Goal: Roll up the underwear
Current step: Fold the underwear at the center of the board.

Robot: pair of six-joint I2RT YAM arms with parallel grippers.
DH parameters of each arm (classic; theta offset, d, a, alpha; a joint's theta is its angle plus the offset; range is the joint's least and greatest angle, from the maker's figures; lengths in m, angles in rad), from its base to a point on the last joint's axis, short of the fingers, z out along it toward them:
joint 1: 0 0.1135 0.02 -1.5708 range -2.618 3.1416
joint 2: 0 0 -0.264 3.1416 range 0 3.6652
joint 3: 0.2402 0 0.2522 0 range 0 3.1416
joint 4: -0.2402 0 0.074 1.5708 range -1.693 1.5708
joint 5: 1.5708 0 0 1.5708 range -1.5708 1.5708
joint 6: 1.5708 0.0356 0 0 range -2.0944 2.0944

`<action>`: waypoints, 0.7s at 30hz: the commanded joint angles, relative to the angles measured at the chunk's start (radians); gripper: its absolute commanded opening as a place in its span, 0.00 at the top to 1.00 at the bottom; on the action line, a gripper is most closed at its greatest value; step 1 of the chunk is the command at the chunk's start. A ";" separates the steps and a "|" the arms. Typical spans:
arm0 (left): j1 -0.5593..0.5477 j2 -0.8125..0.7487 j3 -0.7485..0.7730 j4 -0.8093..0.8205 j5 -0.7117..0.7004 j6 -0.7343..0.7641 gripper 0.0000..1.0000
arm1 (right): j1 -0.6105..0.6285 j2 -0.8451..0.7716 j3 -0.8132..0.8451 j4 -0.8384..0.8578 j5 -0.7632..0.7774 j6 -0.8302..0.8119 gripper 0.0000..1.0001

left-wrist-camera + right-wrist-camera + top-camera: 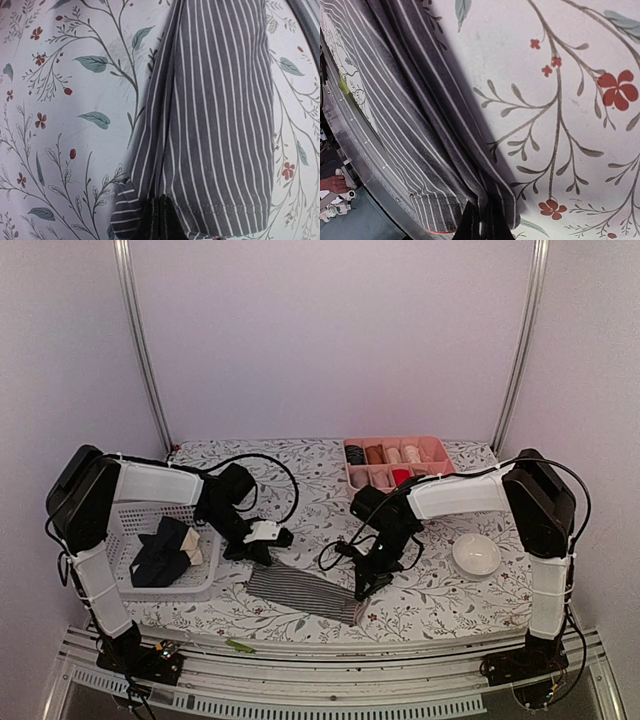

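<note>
A grey-and-white striped underwear [305, 592] lies stretched out on the floral tablecloth near the front edge. My left gripper [262, 562] is at its left end and my right gripper [362, 590] at its right end. In the left wrist view the striped underwear [215, 115] runs away from the left gripper [161, 220], which is shut on its hemmed edge. The right wrist view shows the right gripper [485, 222] shut on a bunched fold of the striped underwear [405, 125]. A black underwear [160, 555] and a cream one [193, 552] lie in the basket.
A white mesh basket [130, 515] stands at the left. A pink divided tray [440, 452] holding several rolled pieces sits at the back right. A white bowl [476, 554] rests at the right. The table's front rail [365, 170] runs just beside the striped cloth.
</note>
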 commanded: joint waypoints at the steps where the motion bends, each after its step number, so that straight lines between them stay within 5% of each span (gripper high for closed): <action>1: 0.022 -0.004 0.017 0.002 0.005 -0.033 1.00 | -0.005 0.016 -0.018 0.000 0.065 0.020 1.00; 4: 0.021 -0.001 0.010 0.017 -0.017 -0.049 0.99 | -0.004 0.003 0.001 -0.017 0.109 0.031 0.90; 7: 0.025 -0.014 0.011 0.035 -0.034 -0.096 0.82 | -0.005 -0.022 0.030 -0.045 0.155 0.045 0.65; 11: 0.036 -0.068 0.033 0.030 -0.013 -0.146 0.69 | -0.012 -0.089 0.054 -0.051 0.191 0.077 0.44; 21: 0.004 -0.164 0.014 -0.025 -0.039 -0.155 0.63 | -0.032 -0.246 -0.007 0.021 0.231 0.155 0.39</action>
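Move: The folded striped underwear lies flat under both shut grippers: its middle is about 7 cm right of the left hand and 6 cm back, and some 9 cm left of the right hand and 2 cm ahead. The laundry basket stands about 19 cm to the left hand's left and 2 cm ahead. The white bowl is roughly 21 cm to the right hand's right and 10 cm ahead; the pink box lies about 29 cm ahead and 8 cm right of that hand. Opening their fingers at the two ends of the underwear, both hands come free of the cloth, first easing forward almost level, then rising about 5 cm. The left ends some 3 cm forward, part open and turned a little counter-clockwise; the right opens wider, goes 4 cm forward and slightly right, and tilts its fingers some 15 degrees closer to straight down. ##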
